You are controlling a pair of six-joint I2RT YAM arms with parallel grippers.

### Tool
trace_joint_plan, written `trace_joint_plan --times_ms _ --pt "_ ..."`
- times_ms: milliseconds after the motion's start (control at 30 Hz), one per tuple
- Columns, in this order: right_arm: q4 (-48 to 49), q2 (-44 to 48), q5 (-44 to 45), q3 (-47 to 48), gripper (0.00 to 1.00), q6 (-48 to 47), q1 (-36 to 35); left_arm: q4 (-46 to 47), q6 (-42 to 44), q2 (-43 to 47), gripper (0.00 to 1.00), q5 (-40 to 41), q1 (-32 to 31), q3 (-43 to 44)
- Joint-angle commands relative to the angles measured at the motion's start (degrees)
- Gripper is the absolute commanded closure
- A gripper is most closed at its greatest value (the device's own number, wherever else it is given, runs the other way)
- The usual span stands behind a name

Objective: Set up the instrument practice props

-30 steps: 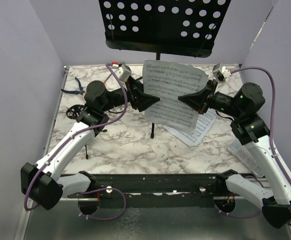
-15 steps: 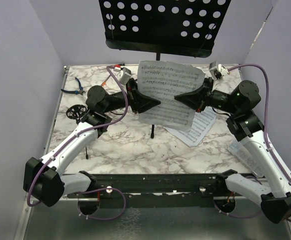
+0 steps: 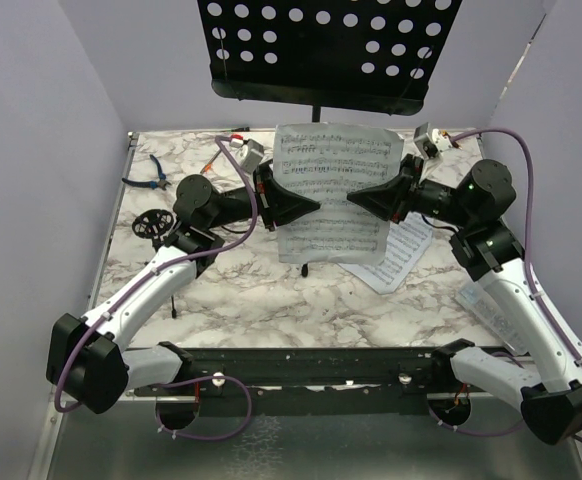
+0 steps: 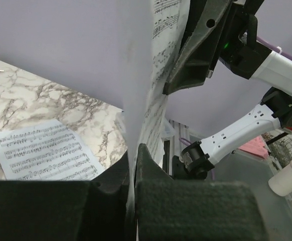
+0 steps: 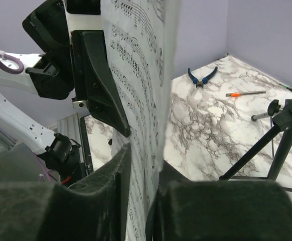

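A white sheet-music page (image 3: 331,190) hangs upright in the air below the tall black perforated music stand (image 3: 321,45). My left gripper (image 3: 314,206) is shut on the page's left edge; in the left wrist view the paper (image 4: 141,75) is pinched flat between the pads of that gripper (image 4: 132,150). My right gripper (image 3: 353,198) is at the page's right edge. Its jaws stand slightly parted in the right wrist view (image 5: 143,155), with the page (image 5: 136,60) loose between them. A second page (image 3: 396,258) lies on the marble table. The microphone is out of view.
Blue-handled pliers (image 3: 151,172) lie at the back left, and a small black round part (image 3: 149,222) sits near the left arm. The stand's tripod legs (image 5: 281,135) spread behind the page. An orange-tipped tool (image 5: 245,93) lies near the pliers (image 5: 201,76).
My left gripper has closed on the page's left edge. The right gripper's jaws have parted slightly. The page has swung from tilted to nearly square and shifted a little left.
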State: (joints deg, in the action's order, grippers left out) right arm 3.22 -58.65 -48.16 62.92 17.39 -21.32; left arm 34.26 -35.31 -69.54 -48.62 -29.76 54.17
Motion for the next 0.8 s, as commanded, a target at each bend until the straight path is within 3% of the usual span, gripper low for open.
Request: trace_joint_plan --times_ms 0,300,500,767 --pt "-2.92 0.33 5.49 -0.28 0.71 -2.09 -0.23 1.42 1.27 1.62 1.0 1.67 -0.21 -1.75" --pt "-12.26 0.54 20.68 2.86 0.31 -4.5 -0.21 0.72 3.35 3.98 1.0 6.34 -0.21 -0.91" --pt "-15.06 2.06 28.64 4.08 0.18 -5.84 -0.21 -2.85 6.59 5.29 1.0 8.87 -0.21 1.48" --pt "-16.27 1.17 34.88 8.26 0.12 -6.58 -0.21 -4.97 9.95 5.16 1.0 18.06 -0.21 5.64"
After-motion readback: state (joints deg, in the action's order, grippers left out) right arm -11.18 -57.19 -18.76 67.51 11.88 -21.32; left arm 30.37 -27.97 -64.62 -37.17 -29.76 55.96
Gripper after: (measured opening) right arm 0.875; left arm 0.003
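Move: Both hands pinch the same upright music sheet, and the right one has just begun to open. For the left hand the stand's lip lies about 20 cm ahead, 3 cm to the right and some 6 cm higher; the stand's near foot is roughly 6 cm ahead and 37 cm below. For the right hand the sheet's middle is about 5 cm left, the lip 20 cm ahead and 8 left, the loose sheet on the table 14 ahead, 12 right and 38 below. The right hand opens wide and lets go of the sheet, drawing off about 8 cm forward and to the right, with a small dip on the way, while it swings some 30 degrees clockwise so that its fingers turn from pointing left towards the stand. The left hand, still shut on the sheet, sinks slightly, then carries the sheet up about 4 cm with a little forward and left towards the stand's lip, turning counter-clockwise and tilting as it goes. ##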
